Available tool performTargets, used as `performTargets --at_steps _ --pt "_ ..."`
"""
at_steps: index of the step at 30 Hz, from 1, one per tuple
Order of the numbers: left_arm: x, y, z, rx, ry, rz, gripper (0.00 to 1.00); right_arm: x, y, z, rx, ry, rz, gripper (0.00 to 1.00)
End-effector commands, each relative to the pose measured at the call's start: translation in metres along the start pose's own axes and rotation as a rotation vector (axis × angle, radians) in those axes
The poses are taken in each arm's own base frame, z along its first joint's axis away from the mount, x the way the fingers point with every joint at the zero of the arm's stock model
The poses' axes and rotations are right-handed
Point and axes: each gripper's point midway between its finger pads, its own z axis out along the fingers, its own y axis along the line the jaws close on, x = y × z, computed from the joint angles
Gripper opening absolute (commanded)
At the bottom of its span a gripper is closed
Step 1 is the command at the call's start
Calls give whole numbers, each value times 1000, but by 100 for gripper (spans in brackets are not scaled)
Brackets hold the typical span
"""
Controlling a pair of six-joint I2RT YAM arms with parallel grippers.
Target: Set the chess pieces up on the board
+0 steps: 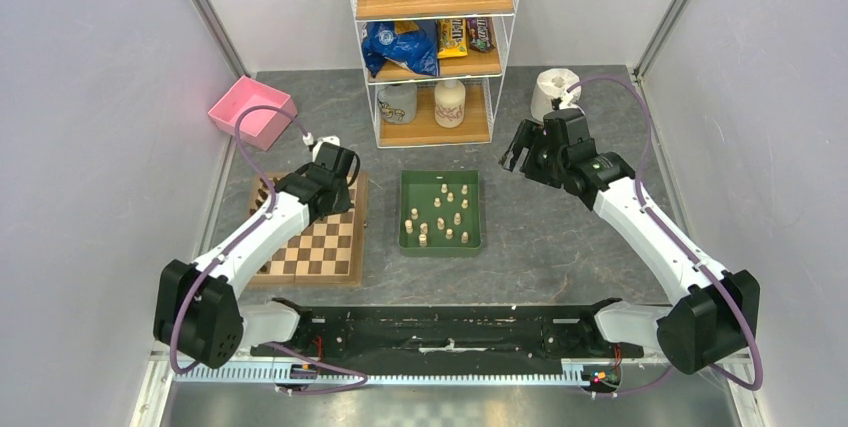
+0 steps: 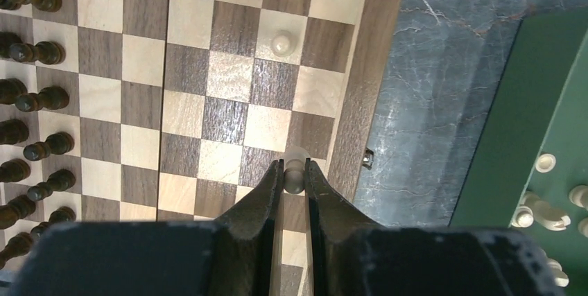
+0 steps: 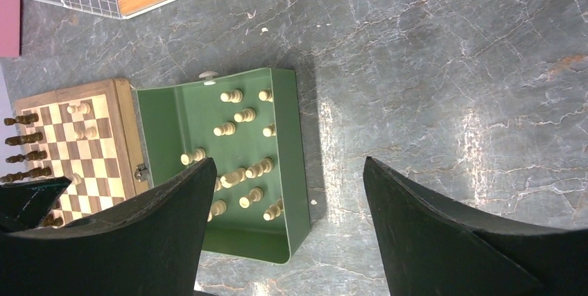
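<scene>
The checkered wooden board [image 1: 325, 247] lies at the left. My left gripper [image 2: 294, 166] is shut on a pale cream pawn [image 2: 296, 171], held over a square by the board's right border [image 2: 360, 81]. Two other cream pieces [image 2: 282, 43] stand in the second row in from that border. Dark brown pieces [image 2: 41, 98] line the board's left side. Several cream pieces [image 1: 442, 215] stand in the green tray [image 1: 440, 244]. My right gripper [image 1: 517, 156] is open and empty, high above the table right of the tray; the tray shows in its view [image 3: 298, 171].
A white wire shelf [image 1: 435, 47] with snacks and jars stands at the back centre. A pink box [image 1: 252, 110] sits back left, a white paper roll [image 1: 556, 89] back right. Grey walls close both sides.
</scene>
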Motion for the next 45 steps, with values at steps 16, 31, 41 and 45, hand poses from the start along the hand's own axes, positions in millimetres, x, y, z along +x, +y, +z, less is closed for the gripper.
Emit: performTargets --at_steps 16,31,41,45 --pt "-9 9 38 -25 30 -57 2 -17 14 0 -37 -37 21 86" --pt "-8 14 51 -49 49 -51 2 -16 13 1 -34 -32 21 86" --pt "-5 18 58 -70 48 -54 2 -15 13 1 -36 -32 20 86" --pt "-7 20 59 -78 39 -59 2 -15 12 1 -34 -32 21 86"
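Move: The left hand holds a light pawn. The dark square it is taken to lies about 4 cm ahead, 2 cm left and 7 cm below. Two placed pawns stand beyond it, some 7 and 9 cm ahead of the hand, each 2 cm left. The green tray's middle is about 20 cm right, 3 cm ahead. From the idle right hand the square lies about 34 cm left, 3 cm back and 16 cm lower. The left hand lowers the gripped pawn about 4.5 cm, easing forward and left towards the square behind the nearer pawn. ##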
